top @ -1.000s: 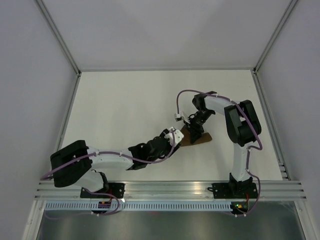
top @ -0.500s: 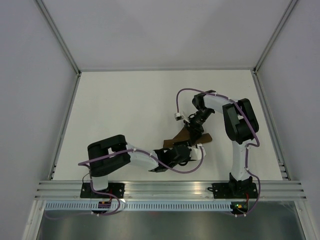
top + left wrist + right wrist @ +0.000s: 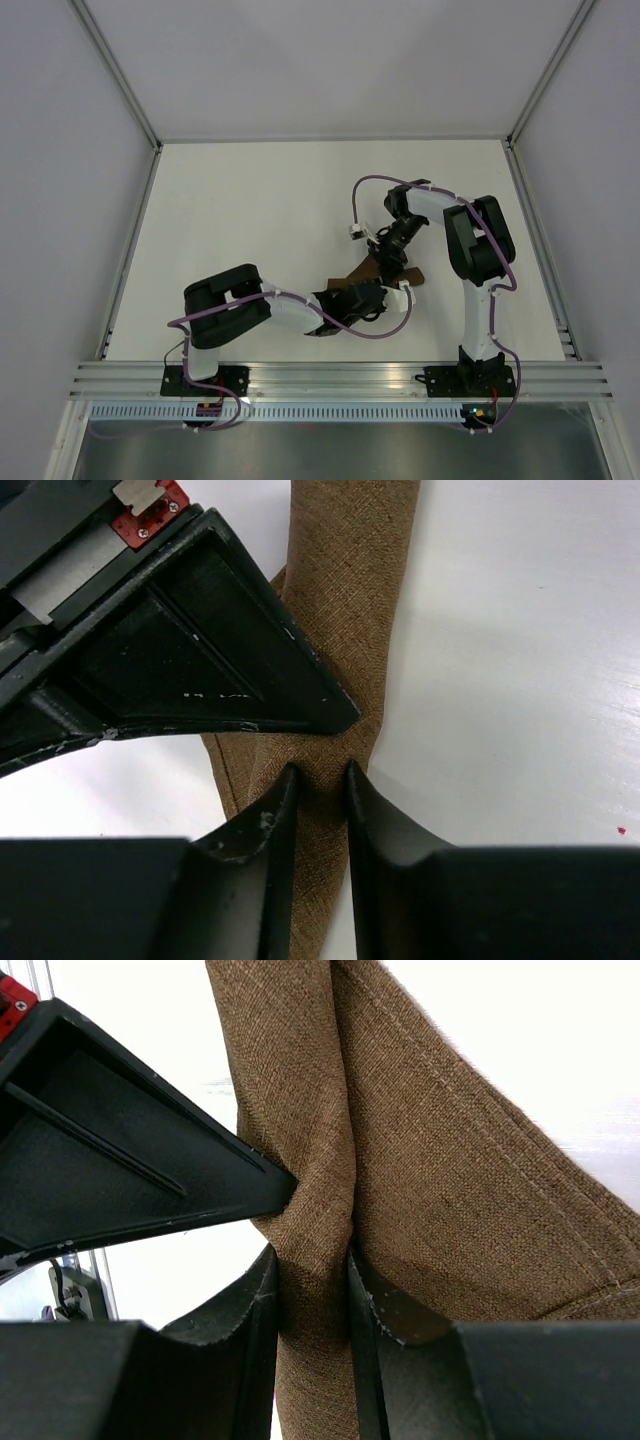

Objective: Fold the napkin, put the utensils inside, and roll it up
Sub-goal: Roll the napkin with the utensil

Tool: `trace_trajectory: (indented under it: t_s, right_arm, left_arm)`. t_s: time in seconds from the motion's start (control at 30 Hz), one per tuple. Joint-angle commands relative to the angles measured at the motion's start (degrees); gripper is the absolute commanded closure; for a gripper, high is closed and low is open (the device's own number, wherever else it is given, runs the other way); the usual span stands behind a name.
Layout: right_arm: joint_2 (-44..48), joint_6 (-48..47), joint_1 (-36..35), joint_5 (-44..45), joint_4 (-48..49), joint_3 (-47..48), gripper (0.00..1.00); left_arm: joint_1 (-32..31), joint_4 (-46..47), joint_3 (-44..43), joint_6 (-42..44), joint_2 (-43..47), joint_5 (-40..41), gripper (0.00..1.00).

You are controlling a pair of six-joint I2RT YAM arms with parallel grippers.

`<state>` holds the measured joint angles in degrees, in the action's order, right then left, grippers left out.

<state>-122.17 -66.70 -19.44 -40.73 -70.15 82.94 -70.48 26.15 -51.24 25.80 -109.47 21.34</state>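
Observation:
The napkin (image 3: 412, 276) is a narrow brown cloth roll lying on the white table right of centre. In the left wrist view the napkin (image 3: 350, 580) runs up between the fingers of my left gripper (image 3: 318, 777), which is shut on it. My right gripper (image 3: 310, 1260) is shut on a bunched fold of the napkin (image 3: 450, 1180) just beside that spot. From above, the left gripper (image 3: 375, 292) holds the roll from the near side and the right gripper (image 3: 387, 262) from the far side, their tips almost touching. The utensils are hidden.
The white table (image 3: 250, 220) is bounded by grey walls at the back and sides and a metal rail (image 3: 330, 375) at the near edge. The left arm's elbow (image 3: 225, 295) folds over the near left of the table.
The left arm moved right and brought its gripper down from the napkin's left end round to its near side. Its jaws have closed on the cloth. The right gripper kept its hold.

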Motion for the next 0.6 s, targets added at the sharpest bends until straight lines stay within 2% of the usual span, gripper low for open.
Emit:
trace_trajectory:
  t_s: [0.0, 0.13, 0.23, 0.57]
  right_arm:
    - [-4.83, -2.04, -0.42, 7.07, 3.00, -2.69, 0.74]
    - [-3.00, -0.89, -0.42, 7.07, 4.32, -3.48, 0.49]
    - [-1.15, 0.33, -0.42, 6.37, 4.67, -3.75, 0.40]
    - [10.28, 8.25, 2.47, 4.08, 7.22, -2.17, 0.26]
  left_arm:
    - [1.31, -7.59, -1.31, -1.98, -2.33, -9.46, 0.78]
    - [2.45, -12.08, -2.28, -4.35, -2.33, -15.18, 0.85]
    - [3.15, -14.01, -2.46, -5.32, -2.15, -18.70, 0.88]
    - [5.17, -17.98, -3.77, -7.61, -1.89, -25.03, 0.89]
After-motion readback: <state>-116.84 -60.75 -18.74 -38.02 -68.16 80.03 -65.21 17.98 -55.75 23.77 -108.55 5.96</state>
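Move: The left hand already grips the napkin roll near its middle, which lies about 2 cm to its left and level ahead. The loose flap is some 4 cm ahead and 4 cm left of that hand, slightly lower. The right hand still holds the roll a little farther out. From there the roll's middle lies roughly 2 cm back and 3 cm left, while the flap is about 2 cm ahead and 5 cm left. The right fingers let go of the napkin roll, spreading from about a third to nearly three quarters open as the hand rises some 1.5 cm, dips back about 1 cm and comes forward again, drifting right. The left fingers keep their pinch on the roll, tipping and twisting clockwise about 10 degrees while shifting about 1 cm right. ##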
